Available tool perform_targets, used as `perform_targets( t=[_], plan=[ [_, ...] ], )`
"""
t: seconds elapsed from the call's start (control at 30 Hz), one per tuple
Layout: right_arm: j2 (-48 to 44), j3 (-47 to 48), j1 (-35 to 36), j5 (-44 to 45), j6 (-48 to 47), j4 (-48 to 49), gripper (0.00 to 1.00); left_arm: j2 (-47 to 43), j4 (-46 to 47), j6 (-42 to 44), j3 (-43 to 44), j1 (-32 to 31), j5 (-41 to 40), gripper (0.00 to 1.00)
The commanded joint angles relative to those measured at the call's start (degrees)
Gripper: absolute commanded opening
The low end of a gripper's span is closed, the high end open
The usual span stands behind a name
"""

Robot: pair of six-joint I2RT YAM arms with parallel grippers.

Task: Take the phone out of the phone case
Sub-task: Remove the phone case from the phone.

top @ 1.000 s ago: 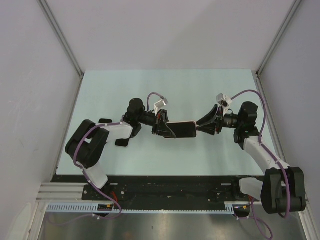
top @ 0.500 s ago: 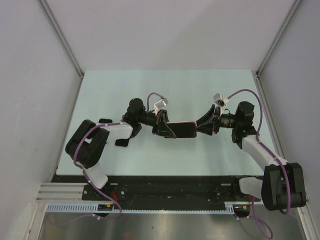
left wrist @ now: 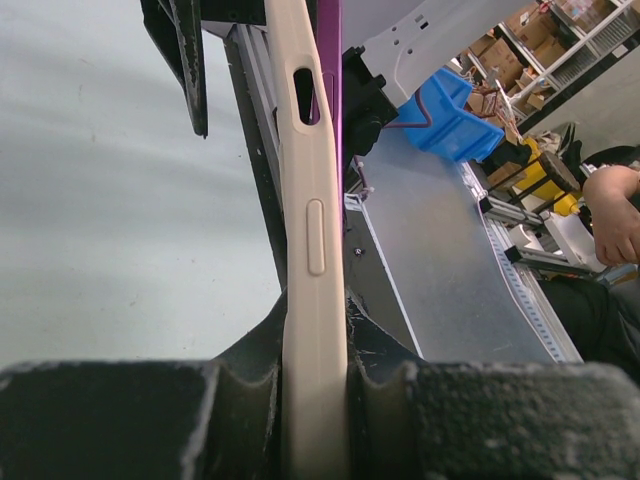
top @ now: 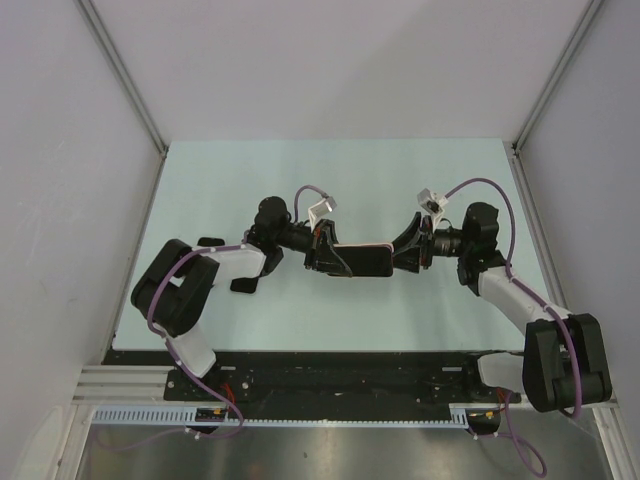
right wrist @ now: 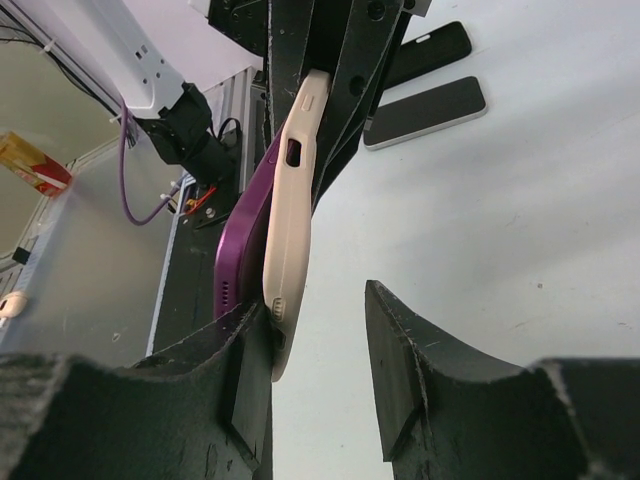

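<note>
The phone case (left wrist: pixel 314 230) is beige and seen edge-on, clamped between the jaws of my left gripper (left wrist: pixel 315 400), which is shut on it. The purple phone (right wrist: pixel 240 250) has come partly away from the case (right wrist: pixel 290 200) at the end nearest my right gripper (right wrist: pixel 320 340). That gripper is open. Its left finger (right wrist: pixel 245 360) sits against the case's end, with the phone on its outer side, and its right finger (right wrist: pixel 400 360) stands apart. In the top view the phone and case (top: pixel 365 258) hang above the table between left gripper (top: pixel 335 258) and right gripper (top: pixel 405 255).
A dark phone (right wrist: pixel 425 110) and a black case (right wrist: pixel 430 50) lie flat on the pale table (top: pixel 400 190) beyond the left arm; in the top view they show as the dark phone (top: pixel 245 283) and black case (top: pixel 210 242). White walls enclose the table on three sides.
The right arm's wrist has shifted left, bringing its gripper a little closer over the phone's end. The left arm and the case it holds have stayed put.
</note>
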Motion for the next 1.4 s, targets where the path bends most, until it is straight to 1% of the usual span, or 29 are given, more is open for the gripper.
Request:
perform_targets(
  t=[0.0, 0.17, 0.37, 0.47, 0.53, 0.87, 0.97, 1.0, 1.1, 1.27, 1.37],
  plan=[
    [1.35, 1.07, 2.12, -0.20, -0.36, 0.65, 0.44, -1.38, 5.56, 0.67, 0.97, -0.88, -3.11, 0.00],
    [2.23, 1.07, 2.91, 0.59, 0.07, 1.35, 0.44, -1.55, 5.56, 0.94, 0.79, -0.88, -3.81, 0.00],
    [2.76, 1.07, 3.44, 1.47, 2.18, 3.28, 0.41, -1.73, 5.48, 1.47, 0.44, -0.88, -5.13, 0.00],
    [3.11, 1.07, 3.79, 1.65, 3.42, 4.42, 0.36, -1.64, 5.47, 1.73, 0.26, -0.88, -6.01, 0.00],
    [3.46, 1.07, 4.06, 1.48, 3.42, 4.34, 0.31, -1.47, 5.47, 1.99, 0.09, -0.88, -6.54, 0.00],
    [5.13, 1.07, 4.85, -0.81, 3.15, 3.64, 0.20, -1.12, 5.47, 2.17, -0.18, -0.44, -8.03, 0.00],
    [5.40, 1.07, 4.94, -1.43, 2.45, 2.93, 0.12, -1.29, 5.47, 2.26, -0.26, 0.08, -8.65, 0.00],
    [5.40, 1.07, 5.02, -1.43, 2.36, 2.76, 0.07, -1.20, 5.47, 2.17, -0.35, 0.35, -9.08, 0.00],
    [5.31, 1.07, 5.02, -1.08, 2.53, 2.67, 0.00, -1.29, 5.47, 2.17, -0.44, 0.53, -9.35, 0.00],
    [5.22, 1.07, 4.85, -0.90, 3.24, 3.28, 0.00, -1.12, 5.47, 1.99, -0.09, 0.61, -8.48, 0.01],
    [5.48, 1.07, 4.68, -0.37, 4.38, 4.16, 0.00, -0.59, 5.39, 1.55, 0.35, 0.61, -7.60, 0.06]
  ],
)
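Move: The case's free right end sits just off the right fingertips: about 2 cm to the left, 1 cm back and 1 cm lower. The phone, still with the case, has its middle some 9 cm to the right hand's left, about level in height and depth. The left hand still grips the other end, with the case's free end about 12 cm to its right, level fore and aft. Right hand goes 2 cm left and down, pinching the case's end, which the left carries 1.5 cm forward-down. ##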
